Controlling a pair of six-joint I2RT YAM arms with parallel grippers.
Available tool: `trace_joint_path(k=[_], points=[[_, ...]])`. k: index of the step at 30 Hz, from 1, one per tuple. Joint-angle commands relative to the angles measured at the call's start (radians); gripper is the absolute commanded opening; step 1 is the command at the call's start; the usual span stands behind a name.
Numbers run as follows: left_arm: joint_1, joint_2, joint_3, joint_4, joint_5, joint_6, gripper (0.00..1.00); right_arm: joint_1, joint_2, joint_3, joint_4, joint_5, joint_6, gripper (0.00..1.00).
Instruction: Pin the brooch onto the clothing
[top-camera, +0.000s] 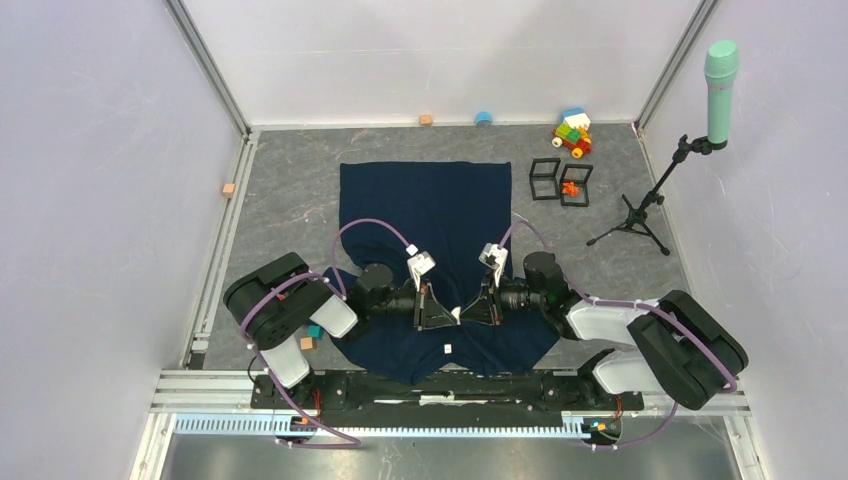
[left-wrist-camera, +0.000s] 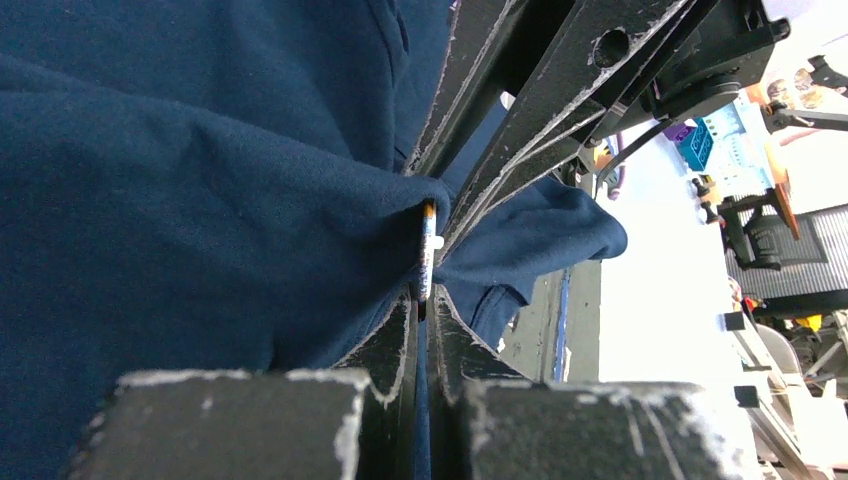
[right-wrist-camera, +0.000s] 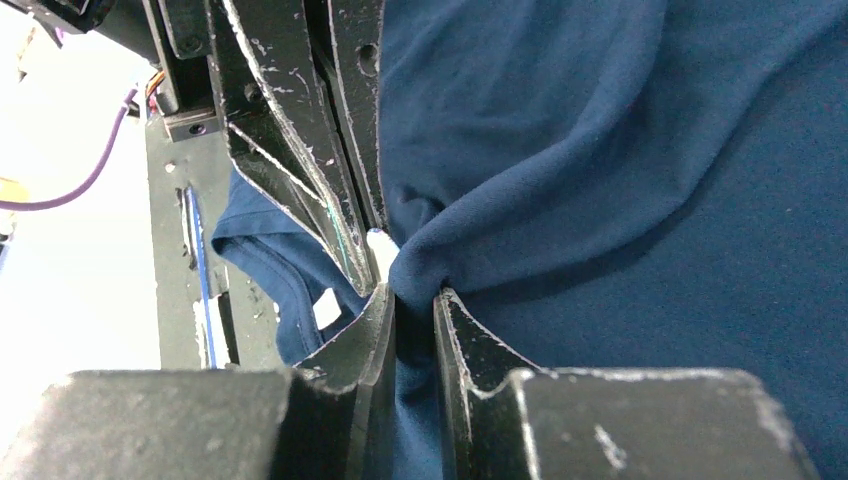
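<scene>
The clothing (top-camera: 425, 205), a dark navy shirt, lies flat on the grey table, with both arms reaching over its near half. My left gripper (left-wrist-camera: 425, 295) is shut on the brooch (left-wrist-camera: 427, 245), a thin piece seen edge-on with a white and orange rim, pressed against a bunched fold of the clothing (left-wrist-camera: 200, 200). My right gripper (right-wrist-camera: 412, 292) is shut on that fold of the clothing (right-wrist-camera: 600, 150), directly facing the left one. The brooch's white edge (right-wrist-camera: 380, 245) shows at the left gripper's tips. From above, the left gripper (top-camera: 450, 316) and right gripper (top-camera: 466, 313) meet tip to tip.
Two black wire cube frames (top-camera: 560, 182) stand right of the shirt, with a toy car of coloured bricks (top-camera: 573, 132) behind them. A microphone stand (top-camera: 640, 215) is at the far right. Small blocks (top-camera: 310, 337) lie by the left arm's base.
</scene>
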Motion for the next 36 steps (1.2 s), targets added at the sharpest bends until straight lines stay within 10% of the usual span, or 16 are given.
trace_joint_path(k=[1,14,27,32,36], points=[[-0.017,-0.042,0.001,0.064,0.055,0.015,0.02,-0.015,-0.022,0.002,0.017,0.219,-0.024,0.08],[-0.011,-0.041,0.020,-0.036,-0.015,0.026,0.03,-0.015,-0.060,-0.013,0.006,0.187,-0.037,0.22],[0.006,-0.215,-0.033,-0.169,-0.150,0.040,0.96,-0.015,-0.302,0.015,-0.233,0.326,-0.074,0.71],[0.006,-0.430,-0.036,-0.379,-0.240,0.014,1.00,-0.018,-0.414,0.087,-0.459,0.555,-0.071,0.77],[0.010,-0.647,0.130,-0.965,-0.454,0.047,1.00,-0.018,-0.448,0.189,-0.668,0.771,-0.085,0.78]])
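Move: The white brooch stands edge-on in my shut left fingertips, its middle about 1 cm to the right of that hand point. The cloth fold it sits against is pinched in my right fingers, some 2 cm to the right of my left hand. From my right hand the brooch is about 2 cm to the left, level with it. The garment's small white label lies roughly 6 cm back from my left hand, 1 cm to its left and some 3 cm lower. Still pinching brooch and fold, I ease both hands about 1 cm forward together, then open both grippers and let go. My left hand lifts some 5 cm, backing off a little to the left and forward. My right hand swings away forward and right, about 5 cm each way, rising nearly 4 cm and turning some 25 degrees clockwise. ##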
